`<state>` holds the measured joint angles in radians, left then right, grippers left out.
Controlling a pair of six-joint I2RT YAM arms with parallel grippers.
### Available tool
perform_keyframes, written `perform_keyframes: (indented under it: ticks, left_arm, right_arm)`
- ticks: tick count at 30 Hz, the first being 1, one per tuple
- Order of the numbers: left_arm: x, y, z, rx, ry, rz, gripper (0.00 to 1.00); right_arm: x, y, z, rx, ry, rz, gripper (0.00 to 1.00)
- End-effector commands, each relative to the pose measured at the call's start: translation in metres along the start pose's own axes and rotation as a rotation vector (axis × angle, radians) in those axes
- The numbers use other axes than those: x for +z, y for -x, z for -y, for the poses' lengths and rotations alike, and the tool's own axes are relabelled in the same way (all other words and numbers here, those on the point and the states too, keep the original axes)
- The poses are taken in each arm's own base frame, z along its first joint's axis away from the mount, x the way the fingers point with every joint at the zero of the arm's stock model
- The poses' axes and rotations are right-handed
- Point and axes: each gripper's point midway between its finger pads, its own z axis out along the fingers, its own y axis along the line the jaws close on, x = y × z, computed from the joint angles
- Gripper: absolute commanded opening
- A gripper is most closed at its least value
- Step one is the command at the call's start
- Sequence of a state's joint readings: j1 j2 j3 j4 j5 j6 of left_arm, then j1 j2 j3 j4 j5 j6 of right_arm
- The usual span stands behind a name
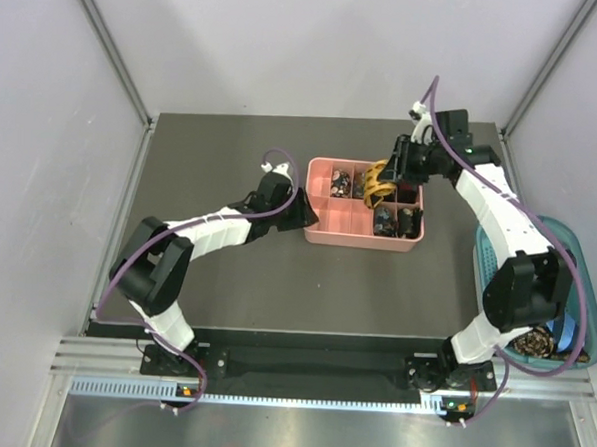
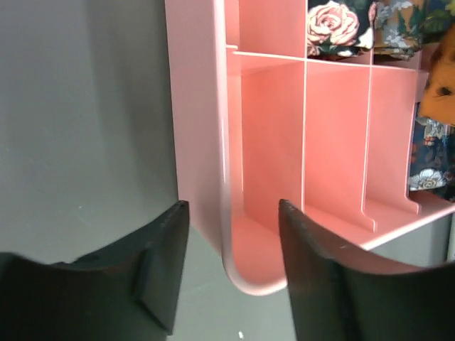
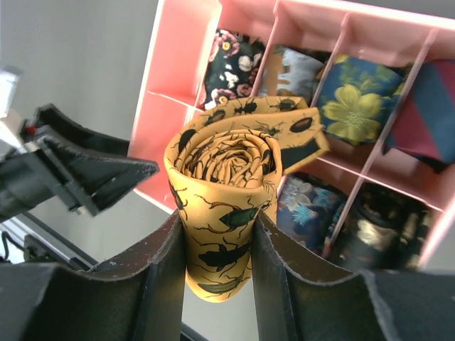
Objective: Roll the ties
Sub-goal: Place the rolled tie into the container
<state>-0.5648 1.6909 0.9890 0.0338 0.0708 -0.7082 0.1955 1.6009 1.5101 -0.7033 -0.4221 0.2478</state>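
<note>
A golden-yellow tie [image 3: 224, 163] printed with dark beetles is rolled into a coil, and my right gripper [image 3: 219, 241] is shut on its sides. In the top view this coil [image 1: 378, 183] hangs over the middle of the pink tray [image 1: 363, 239]. Several rolled ties fill compartments: a dark floral one [image 3: 231, 64], a blue one with yellow flowers [image 3: 355, 99], a red and blue one [image 3: 426, 114]. My left gripper [image 2: 231, 263] is open, its fingers [image 2: 160, 270] astride the tray's left corner wall [image 2: 195, 142] without touching it.
A teal basket [image 1: 591, 309] stands at the right table edge beside the right arm, with a dark coil [image 1: 533, 342] and a blue striped tie [image 1: 570, 333] inside. The tray's left compartments [image 2: 270, 135] hold nothing. Walls enclose the table on three sides.
</note>
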Motion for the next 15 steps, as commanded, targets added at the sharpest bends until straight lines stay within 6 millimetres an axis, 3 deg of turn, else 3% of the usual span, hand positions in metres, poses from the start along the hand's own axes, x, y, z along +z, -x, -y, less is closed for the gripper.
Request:
perform_keyframes:
  ticks: [1, 6, 10, 15]
  left_arm:
    - [-0.024, 0.025, 0.026, -0.019, -0.084, 0.064, 0.62]
    - [-0.055, 0.044, 0.032, 0.042, -0.069, 0.115, 0.69]
    - [-0.079, 0.046, 0.023, 0.054, -0.049, 0.105, 0.73]
    - [-0.097, 0.036, 0.009, 0.029, -0.083, 0.081, 0.74]
  right_arm:
    - [0.008, 0.019, -0.017, -0.008, -0.022, 0.042, 0.00]
    - [0.041, 0.014, -0.028, 0.002, -0.032, 0.000, 0.00]
    - [0.056, 0.021, -0.036, 0.006, -0.038, 0.009, 0.00]
    - [0.083, 0.020, -0.042, 0.009, -0.064, -0.018, 0.00]
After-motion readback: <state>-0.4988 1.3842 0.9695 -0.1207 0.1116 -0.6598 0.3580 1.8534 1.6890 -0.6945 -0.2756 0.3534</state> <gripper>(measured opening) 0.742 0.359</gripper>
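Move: The right gripper holds the rolled tie high over the container. The empty near-row compartments lie about 6 cm left of it, 3 cm ahead and 18 cm below. The rose tie in the far row is roughly 12 cm ahead and 9 cm left, the blue floral tie 3 cm ahead and 3 cm right. From the left gripper, the container's near left corner is some 1 cm ahead, 1 cm right and 3 cm below, the empty compartments 4 cm ahead, 10 cm right and 5 cm below. Carry the rolled tie left with the right gripper, about 6 cm, while lowering it some 4 cm and easing forward over the empty compartments, grip unchanged. Meanwhile open the left fingers further and lift that hand about 9 cm clear of the container's left wall, drifting left late in the rise. ##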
